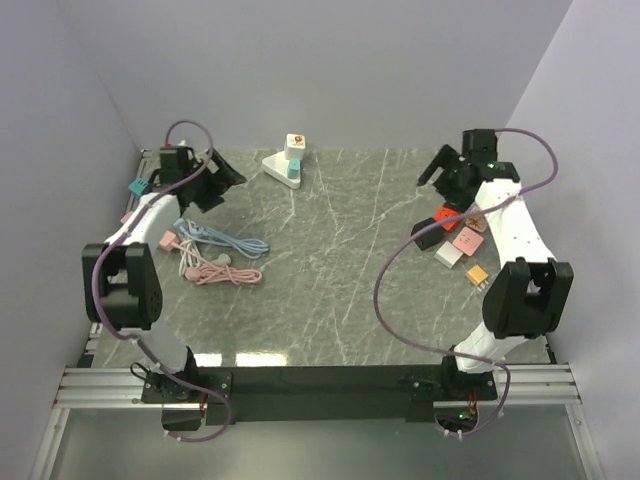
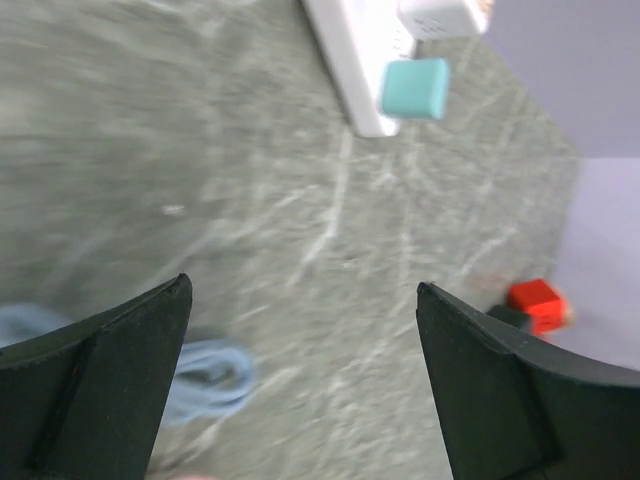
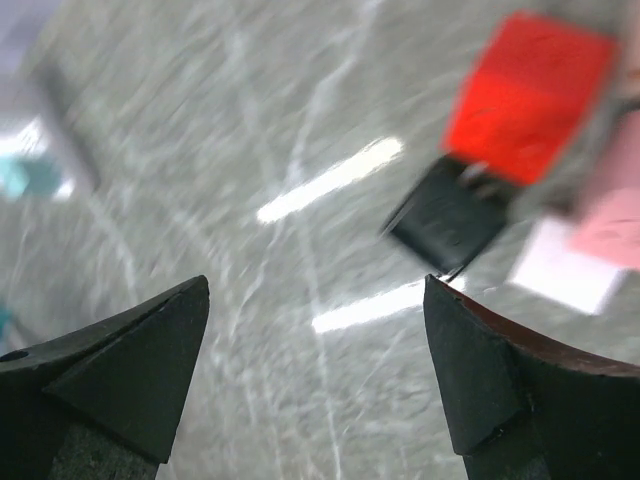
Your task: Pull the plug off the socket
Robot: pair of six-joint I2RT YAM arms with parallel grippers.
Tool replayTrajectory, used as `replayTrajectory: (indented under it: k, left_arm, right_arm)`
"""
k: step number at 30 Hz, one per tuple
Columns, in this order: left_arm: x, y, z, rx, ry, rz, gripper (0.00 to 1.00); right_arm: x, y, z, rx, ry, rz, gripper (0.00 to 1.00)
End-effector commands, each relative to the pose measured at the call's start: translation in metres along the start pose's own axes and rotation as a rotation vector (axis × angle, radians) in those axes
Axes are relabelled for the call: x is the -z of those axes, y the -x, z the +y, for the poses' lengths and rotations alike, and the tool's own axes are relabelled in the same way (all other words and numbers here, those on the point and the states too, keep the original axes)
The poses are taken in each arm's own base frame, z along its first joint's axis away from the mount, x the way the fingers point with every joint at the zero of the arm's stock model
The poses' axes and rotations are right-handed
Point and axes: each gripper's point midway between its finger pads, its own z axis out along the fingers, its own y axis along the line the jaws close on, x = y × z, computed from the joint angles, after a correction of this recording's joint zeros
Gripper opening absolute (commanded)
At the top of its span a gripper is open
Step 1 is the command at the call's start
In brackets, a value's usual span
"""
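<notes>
A white triangular socket (image 1: 275, 166) stands at the back middle of the table. A teal plug (image 1: 293, 172) is stuck in its top and a white plug (image 1: 295, 145) with a coloured sticker stands on its top. In the left wrist view the socket (image 2: 345, 50) is far ahead, with the teal plug (image 2: 414, 88) and the white plug (image 2: 440, 18) on it. My left gripper (image 1: 222, 188) (image 2: 303, 285) is open and holds nothing, well left of the socket. My right gripper (image 1: 438, 180) (image 3: 316, 281) is open and holds nothing, far right of the socket.
Blue cable (image 1: 222, 239) (image 2: 205, 375) and pink cable (image 1: 215, 273) lie coiled at the left. Loose adapters lie at the right: red (image 1: 447, 217) (image 3: 530, 95), black (image 3: 450, 215), pink (image 1: 467, 240), white (image 1: 449, 254), orange (image 1: 477, 274). Another teal block (image 1: 138, 186) sits by the left wall.
</notes>
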Motion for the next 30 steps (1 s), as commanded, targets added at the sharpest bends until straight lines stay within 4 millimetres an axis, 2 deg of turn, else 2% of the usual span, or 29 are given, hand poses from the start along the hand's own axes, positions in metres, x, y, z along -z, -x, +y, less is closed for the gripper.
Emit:
replayTrajectory:
  k: [1,2,3,4,5,7,8,11,13,15,18,19,20,22,23,25,26,28,30]
  left_arm:
    - [-0.024,0.011,-0.071,0.125,-0.185,-0.063,0.99]
    - [-0.041,0.009,-0.069,0.157,-0.163,-0.066,0.99]
    - [-0.050,0.007,-0.073,0.177,-0.159,-0.075,0.99]
    - [-0.058,0.001,-0.087,0.204,-0.169,-0.072,0.99]
    - [-0.076,-0.004,-0.085,0.218,-0.159,-0.069,0.99]
    - [-0.095,-0.005,-0.081,0.242,-0.103,-0.115,0.99]
    - [-0.109,-0.014,-0.083,0.252,-0.086,-0.122,0.99]
    - [-0.136,-0.020,-0.071,0.336,-0.051,-0.165,0.99]
    - [-0.147,-0.025,-0.068,0.400,-0.043,-0.162,0.99]
    - [-0.161,-0.025,-0.054,0.433,0.008,-0.199,0.99]
    - [-0.173,-0.021,-0.053,0.452,0.005,-0.242,0.99]
    - [-0.176,-0.017,-0.059,0.476,-0.013,-0.244,0.99]
    - [-0.187,-0.023,-0.053,0.482,-0.009,-0.231,0.99]
    - [-0.196,-0.016,-0.063,0.494,-0.047,-0.236,0.99]
    - [-0.208,-0.024,-0.058,0.495,-0.042,-0.218,0.99]
    - [-0.217,-0.020,-0.068,0.483,-0.078,-0.219,0.98]
    - [-0.230,-0.029,-0.060,0.479,-0.063,-0.205,0.97]
    - [-0.239,-0.031,-0.059,0.494,-0.059,-0.189,0.96]
    - [-0.248,-0.035,-0.050,0.515,-0.045,-0.196,0.95]
  right_arm:
    - [0.016,-0.020,0.032,0.030,0.136,0.002,0.94]
    - [0.019,-0.035,0.045,0.055,0.171,0.023,0.94]
    - [0.019,-0.046,0.047,0.054,0.185,0.044,0.94]
    - [0.024,-0.050,0.052,0.059,0.206,0.044,0.94]
    - [0.025,-0.057,0.056,0.065,0.220,0.057,0.94]
    - [0.027,-0.067,0.056,0.067,0.238,0.075,0.94]
    - [0.027,-0.071,0.056,0.069,0.240,0.081,0.94]
    - [0.028,-0.079,0.051,0.074,0.243,0.097,0.94]
    - [0.029,-0.084,0.048,0.081,0.243,0.104,0.94]
    - [0.028,-0.089,0.046,0.085,0.246,0.114,0.94]
    - [0.029,-0.091,0.044,0.094,0.251,0.117,0.94]
    - [0.028,-0.093,0.043,0.097,0.251,0.122,0.94]
    - [0.026,-0.094,0.043,0.100,0.248,0.127,0.94]
    - [0.022,-0.097,0.042,0.105,0.244,0.147,0.94]
    - [0.021,-0.098,0.042,0.107,0.245,0.153,0.94]
    - [0.017,-0.101,0.041,0.110,0.242,0.171,0.94]
    - [0.015,-0.102,0.041,0.113,0.241,0.177,0.94]
    - [0.012,-0.103,0.041,0.118,0.237,0.188,0.94]
    - [0.011,-0.102,0.041,0.127,0.236,0.188,0.94]
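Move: The white socket's middle lies about 20 cm ahead of the left hand, 14 cm to its right and 12 cm below. On it sit the teal block, 3 cm to the right of that middle, and the white cube plug, 5 cm farther out and 3 cm right. From the right hand the white cube plug is some 25 cm ahead, 39 cm left and 13 cm below; the red cube lies 3 cm ahead, 8 cm right. Fingers wide open throughout, the left hand swings right and forward while sinking about 11 cm, then runs on level and forward to the white socket, some 17 cm forward and 13 cm right in all, its left side rolling down and the wrist turning counter-clockwise by roughly 20 degrees each. The empty right hand leaves the red cube, going about 9 cm left and 6 cm back and sinking slightly, then eases almost to a stop, still open. ##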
